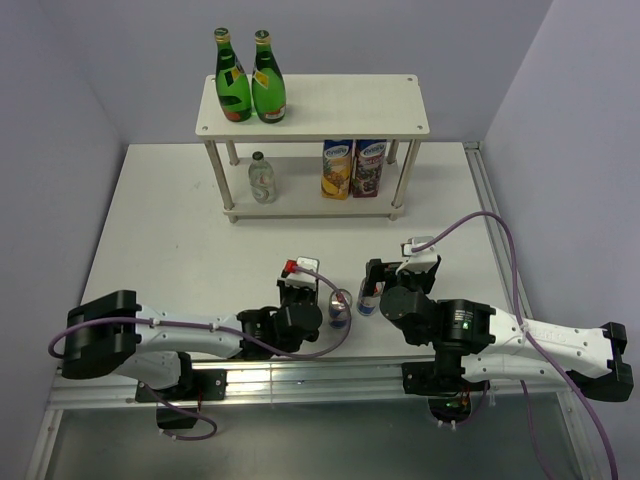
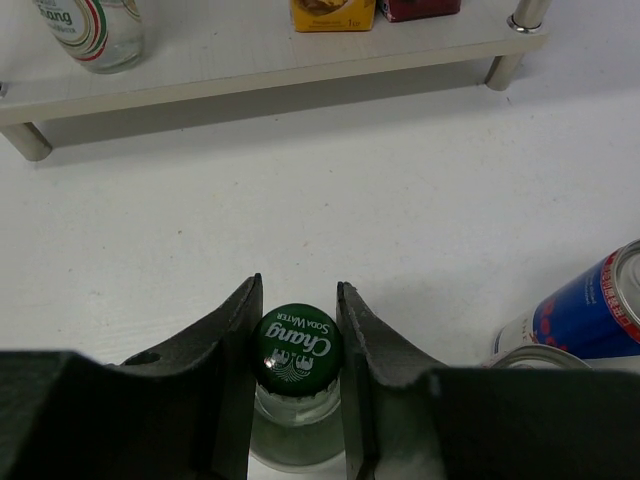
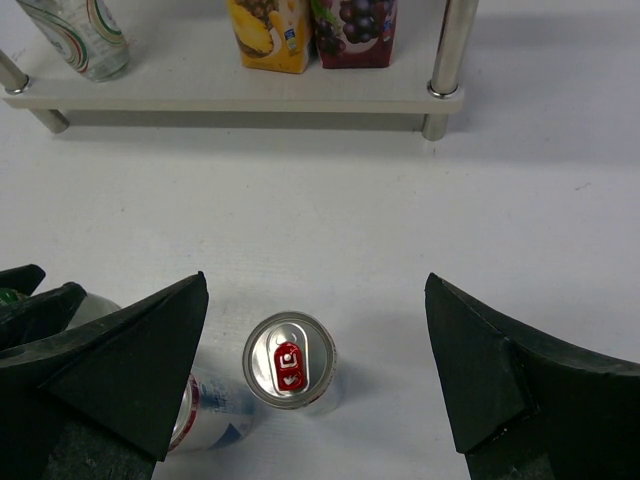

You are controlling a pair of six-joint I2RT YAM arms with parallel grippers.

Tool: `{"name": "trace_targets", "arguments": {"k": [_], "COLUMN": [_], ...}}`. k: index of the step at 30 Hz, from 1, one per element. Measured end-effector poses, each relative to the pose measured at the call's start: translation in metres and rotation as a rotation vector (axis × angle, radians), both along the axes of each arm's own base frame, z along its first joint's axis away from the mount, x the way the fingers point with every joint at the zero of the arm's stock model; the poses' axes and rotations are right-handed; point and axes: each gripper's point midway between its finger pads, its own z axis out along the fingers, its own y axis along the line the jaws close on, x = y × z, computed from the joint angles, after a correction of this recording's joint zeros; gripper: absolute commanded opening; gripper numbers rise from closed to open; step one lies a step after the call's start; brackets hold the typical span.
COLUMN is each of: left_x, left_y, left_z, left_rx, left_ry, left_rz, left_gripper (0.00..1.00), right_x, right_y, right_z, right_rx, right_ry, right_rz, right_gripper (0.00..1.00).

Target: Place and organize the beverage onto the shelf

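Observation:
My left gripper (image 2: 297, 300) is shut on the green-capped neck of a small clear bottle (image 2: 297, 350) standing on the table; from above the gripper (image 1: 300, 288) covers that bottle. Just right of it a slim blue-silver-red can (image 1: 340, 311) stands upright, and so does a second can (image 3: 289, 360). My right gripper (image 3: 316, 290) hangs open above the second can, one finger on each side, not touching it. On the shelf (image 1: 340, 100), two green glass bottles (image 1: 233, 92) (image 1: 268, 92) stand on the top board's left end. Another clear bottle (image 1: 263, 177) stands on the lower board.
Two juice cartons, yellow (image 1: 337, 168) and purple (image 1: 369, 166), stand on the lower board towards its right end. Slim metal posts (image 3: 450, 50) carry the boards. White walls close in the table on the left, back and right.

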Motion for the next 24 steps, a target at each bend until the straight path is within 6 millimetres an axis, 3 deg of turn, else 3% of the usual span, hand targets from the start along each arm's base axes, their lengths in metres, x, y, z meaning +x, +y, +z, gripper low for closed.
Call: {"name": "trace_targets", "arguments": {"k": [3,7,14,24], "left_x": [0.007,0.032,0.096,0.181], "left_y": [-0.001,0.006,0.026,0.030], "left_z": [0.000,0.001,0.008,0.047], "left_rx": [0.007,0.023,0.053,0.013], "left_ry": [-0.002,0.002,-0.008,-0.063], "left_rz": [-0.001,0.021,0.085,0.135], "left_gripper": [0.00,0.00,0.00,0.00], "right_x": [0.000,0.000,0.000,0.000], "right_y": [0.000,0.000,0.000,0.001], "right_z": [0.000,0.000,0.000,0.000], "right_rx": [0.000,0.000,0.001,0.004], "right_ry": [0.000,0.000,-0.001,-0.002], "right_rz": [0.000,0.000,0.000,0.000], "right_gripper": [0.96,0.95,0.96,0.95]}}
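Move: The free spot on the lower shelf for the clear soda bottle, already gripped at its neck, lies about 26 cm ahead of the left hand and 3 cm to its left. The clear bottle already shelved is roughly 27 cm ahead, 11 cm left; the pineapple carton 28 cm ahead, 7 cm right, all slightly below hand height. The near can is 8 cm right, 2 cm back, 11 cm lower. From the right hand the spot is some 24 cm ahead, 22 cm left. The clear soda bottle, its neck still pinched below the green cap, is carried forward by the left hand some 18 cm, away from the cans and towards the gap between the shelved bottle and the pineapple carton. It first travels almost level, drifting slightly left, then climbs about 5 cm over the later stretch; the wrist swings a little counter-clockwise and the grip stays unchanged. ##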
